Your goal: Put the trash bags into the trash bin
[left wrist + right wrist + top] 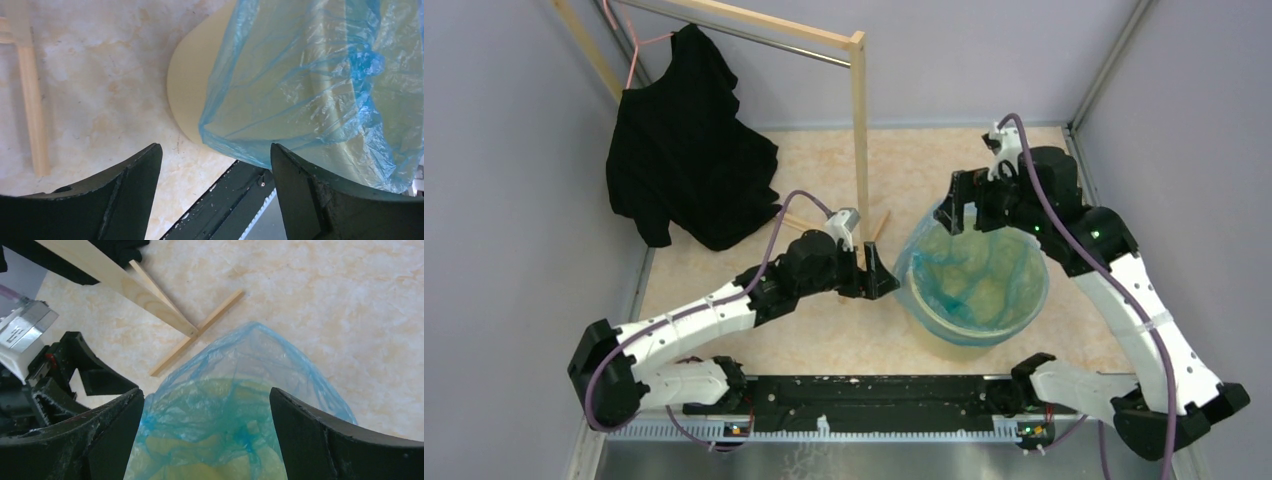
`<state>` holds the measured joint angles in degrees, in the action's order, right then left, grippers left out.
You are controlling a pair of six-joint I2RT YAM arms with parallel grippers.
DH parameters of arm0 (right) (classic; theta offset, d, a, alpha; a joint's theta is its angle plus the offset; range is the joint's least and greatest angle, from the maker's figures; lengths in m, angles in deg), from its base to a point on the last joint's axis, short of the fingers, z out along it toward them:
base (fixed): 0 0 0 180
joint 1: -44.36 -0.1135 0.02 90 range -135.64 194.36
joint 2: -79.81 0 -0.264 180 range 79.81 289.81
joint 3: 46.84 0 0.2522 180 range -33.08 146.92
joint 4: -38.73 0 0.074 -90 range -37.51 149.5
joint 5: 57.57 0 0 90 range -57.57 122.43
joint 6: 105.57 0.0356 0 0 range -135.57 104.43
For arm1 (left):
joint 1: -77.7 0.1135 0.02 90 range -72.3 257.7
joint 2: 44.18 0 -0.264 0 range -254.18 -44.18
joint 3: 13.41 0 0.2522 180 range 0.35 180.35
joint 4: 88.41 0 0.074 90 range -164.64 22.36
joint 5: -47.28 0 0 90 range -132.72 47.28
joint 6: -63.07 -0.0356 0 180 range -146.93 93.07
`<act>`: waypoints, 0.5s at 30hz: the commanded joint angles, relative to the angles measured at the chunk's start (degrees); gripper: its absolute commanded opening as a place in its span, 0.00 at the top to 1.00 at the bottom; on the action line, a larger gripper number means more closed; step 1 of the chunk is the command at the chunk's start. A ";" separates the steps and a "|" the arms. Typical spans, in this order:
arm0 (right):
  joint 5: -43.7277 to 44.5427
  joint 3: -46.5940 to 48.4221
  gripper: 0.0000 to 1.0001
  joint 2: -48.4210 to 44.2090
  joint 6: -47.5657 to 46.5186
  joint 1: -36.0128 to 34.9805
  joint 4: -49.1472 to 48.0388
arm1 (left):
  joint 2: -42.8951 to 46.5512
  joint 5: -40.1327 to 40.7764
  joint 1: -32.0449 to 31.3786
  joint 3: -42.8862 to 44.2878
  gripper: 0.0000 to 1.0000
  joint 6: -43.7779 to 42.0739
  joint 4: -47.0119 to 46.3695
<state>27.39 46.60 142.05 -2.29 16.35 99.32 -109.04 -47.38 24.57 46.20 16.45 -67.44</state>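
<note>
The trash bin (1014, 318) is a round pale yellow bucket standing right of centre. A thin translucent blue trash bag (969, 275) lies inside it, its edge folded over the rim on the left and far sides. My left gripper (887, 278) hovers just outside the bin's left rim, open and empty. In the left wrist view the bag (300, 85) drapes over the bin's wall (187, 90), just beyond the spread left gripper (216, 200). My right gripper (954, 215) is over the far rim, open. The right wrist view shows the bag (235, 405) below the right gripper (207, 440), untouched.
A wooden rack's post (860, 140) stands just behind the left gripper, with its crossed foot (197, 332) on the floor beside the bin. A black garment (686, 150) hangs from the rack at the back left. Grey walls close in both sides; a black rail (874, 390) runs along the near edge.
</note>
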 commanded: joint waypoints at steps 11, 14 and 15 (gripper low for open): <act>-6.22 -12.54 0.44 -11.95 8.62 -0.55 5.91 | -6.12 -7.04 0.04 -0.73 0.42 0.37 -9.95; -4.35 -16.94 0.46 -11.60 9.24 -0.52 3.85 | -7.03 -7.24 0.04 -0.51 0.43 -0.07 -10.01; -3.19 -18.43 0.45 -11.12 9.49 -0.55 2.75 | -7.30 -7.42 0.04 -0.42 0.43 -0.25 -9.99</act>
<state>22.10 32.16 130.46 5.09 16.35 104.66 -115.47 -53.87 24.57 45.65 16.69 -73.54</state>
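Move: Some 8 cm back, 4 cm to the right and roughly 10 cm below the right hand lies the mouth of the trash bag, which lines the trash bin; the rack foot is about 5 cm ahead and 14 cm left, down on the table. From the left hand, the bag's near edge is about 4 cm right, level fore and aft and 2 cm lower; the rack foot lies around 14 cm ahead, 4 cm left and 20 cm down. Drawing back about 7 cm, rising barely at first and then dropping some 6 cm, the right hand goes down towards the open bag mouth, tipping its fingers down roughly 10 degrees and closing them from wide open to about half. The left hand eases right and down, about 2 cm each, towards the bag's edge at the bin rim, its fingers also closing partway. ##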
